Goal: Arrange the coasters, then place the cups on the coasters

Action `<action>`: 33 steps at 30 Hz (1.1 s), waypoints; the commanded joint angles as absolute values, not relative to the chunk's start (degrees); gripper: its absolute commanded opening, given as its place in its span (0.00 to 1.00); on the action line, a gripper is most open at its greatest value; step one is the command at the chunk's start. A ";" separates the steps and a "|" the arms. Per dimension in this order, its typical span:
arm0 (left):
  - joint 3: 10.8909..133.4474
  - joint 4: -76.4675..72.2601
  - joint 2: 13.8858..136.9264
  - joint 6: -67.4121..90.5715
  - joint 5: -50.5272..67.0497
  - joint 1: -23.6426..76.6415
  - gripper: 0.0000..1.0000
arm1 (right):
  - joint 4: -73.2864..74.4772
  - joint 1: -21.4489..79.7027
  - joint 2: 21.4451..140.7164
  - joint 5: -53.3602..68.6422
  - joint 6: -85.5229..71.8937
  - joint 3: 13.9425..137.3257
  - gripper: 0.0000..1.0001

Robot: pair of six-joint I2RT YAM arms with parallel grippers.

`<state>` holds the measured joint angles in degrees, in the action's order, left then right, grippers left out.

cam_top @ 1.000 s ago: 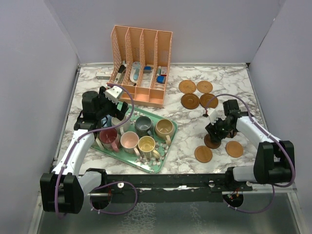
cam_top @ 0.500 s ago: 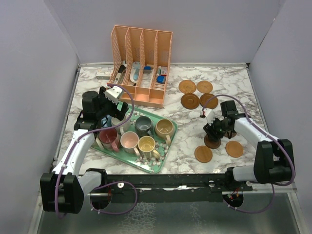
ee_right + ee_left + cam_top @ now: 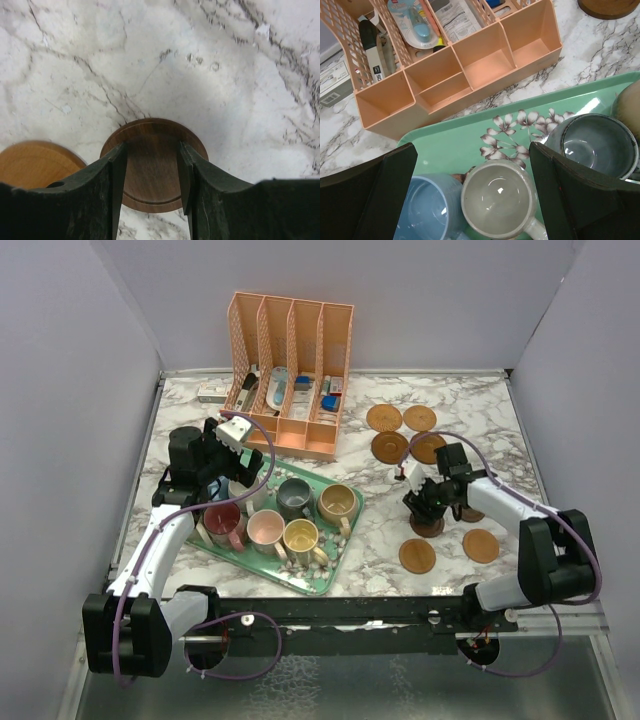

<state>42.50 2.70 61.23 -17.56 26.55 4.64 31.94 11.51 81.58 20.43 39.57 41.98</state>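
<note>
Several cups stand on the green floral tray [image 3: 330,575]: maroon [image 3: 222,520], pink [image 3: 266,528], yellow [image 3: 300,537], grey-blue [image 3: 295,498] and tan [image 3: 338,502]. My left gripper [image 3: 472,150] hangs wide open above the cream cup [image 3: 499,200] and the blue cup [image 3: 425,210]. On the right, my right gripper [image 3: 152,150] stands over a dark brown coaster [image 3: 155,130], jaws partly apart, fingertips down on its flat top. An orange coaster [image 3: 35,165] lies just beside it. Other coasters lie at the back [image 3: 383,418] and near the front [image 3: 417,556].
A peach desk organiser [image 3: 290,370] with small items stands at the back, just behind the tray. White walls enclose the marble table on three sides. A second orange coaster [image 3: 481,545] lies close to the right arm's forearm.
My right gripper has shifted left, the dark brown coaster sliding with it, and its jaws have narrowed a little. The left arm has not moved.
</note>
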 commanded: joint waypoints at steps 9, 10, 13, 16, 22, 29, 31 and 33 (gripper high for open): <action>42.75 2.74 61.67 -18.05 28.15 4.92 0.99 | 24.41 17.75 94.46 20.03 30.68 51.20 0.42; 42.80 2.77 61.70 -17.97 28.12 4.92 0.99 | 23.98 17.97 95.67 19.58 29.92 52.64 0.42; 42.89 2.78 61.79 -17.91 28.16 4.92 0.99 | 23.86 18.15 99.38 19.25 27.90 56.82 0.42; 42.89 2.81 61.91 -17.89 27.96 4.92 0.99 | 23.37 18.19 102.47 18.62 26.96 59.60 0.41; 42.89 2.89 62.03 -18.11 27.68 4.94 0.99 | 22.77 18.19 105.14 17.24 26.63 61.60 0.41; 42.80 2.77 61.88 -18.30 27.67 4.92 0.99 | 22.13 18.15 106.87 15.44 26.40 63.00 0.41; 42.80 2.86 61.83 -18.26 27.55 4.92 0.99 | 22.43 18.19 107.56 15.40 26.52 63.91 0.41; 42.80 2.90 61.78 -18.27 27.48 4.92 0.99 | 22.62 18.19 108.03 15.13 26.81 64.66 0.41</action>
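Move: The right hand's fingertips are already down on a small dark coaster, right beneath them. The open spot it is taken to lies about 12 cm ahead and 7 cm left. The large brown coaster stands beyond that spot, some 22 cm ahead and 8 cm left of the hand. The tan coaster is about 9 cm back and 2 cm left, a second dark coaster 4 cm ahead and 10 cm right. From the left hand the open spot is roughly 30 cm right, level ahead, 19 cm down. Forward and to its left, level along the table, the right hand drags the small dark coaster under its fingertips some 13 cm, away from the tan coaster and towards the near side of the large brown one. It starts on a diagonal, then bends to mostly forward and slows late on; the finger gap stays about half open, with the tips still on the coaster's top. ##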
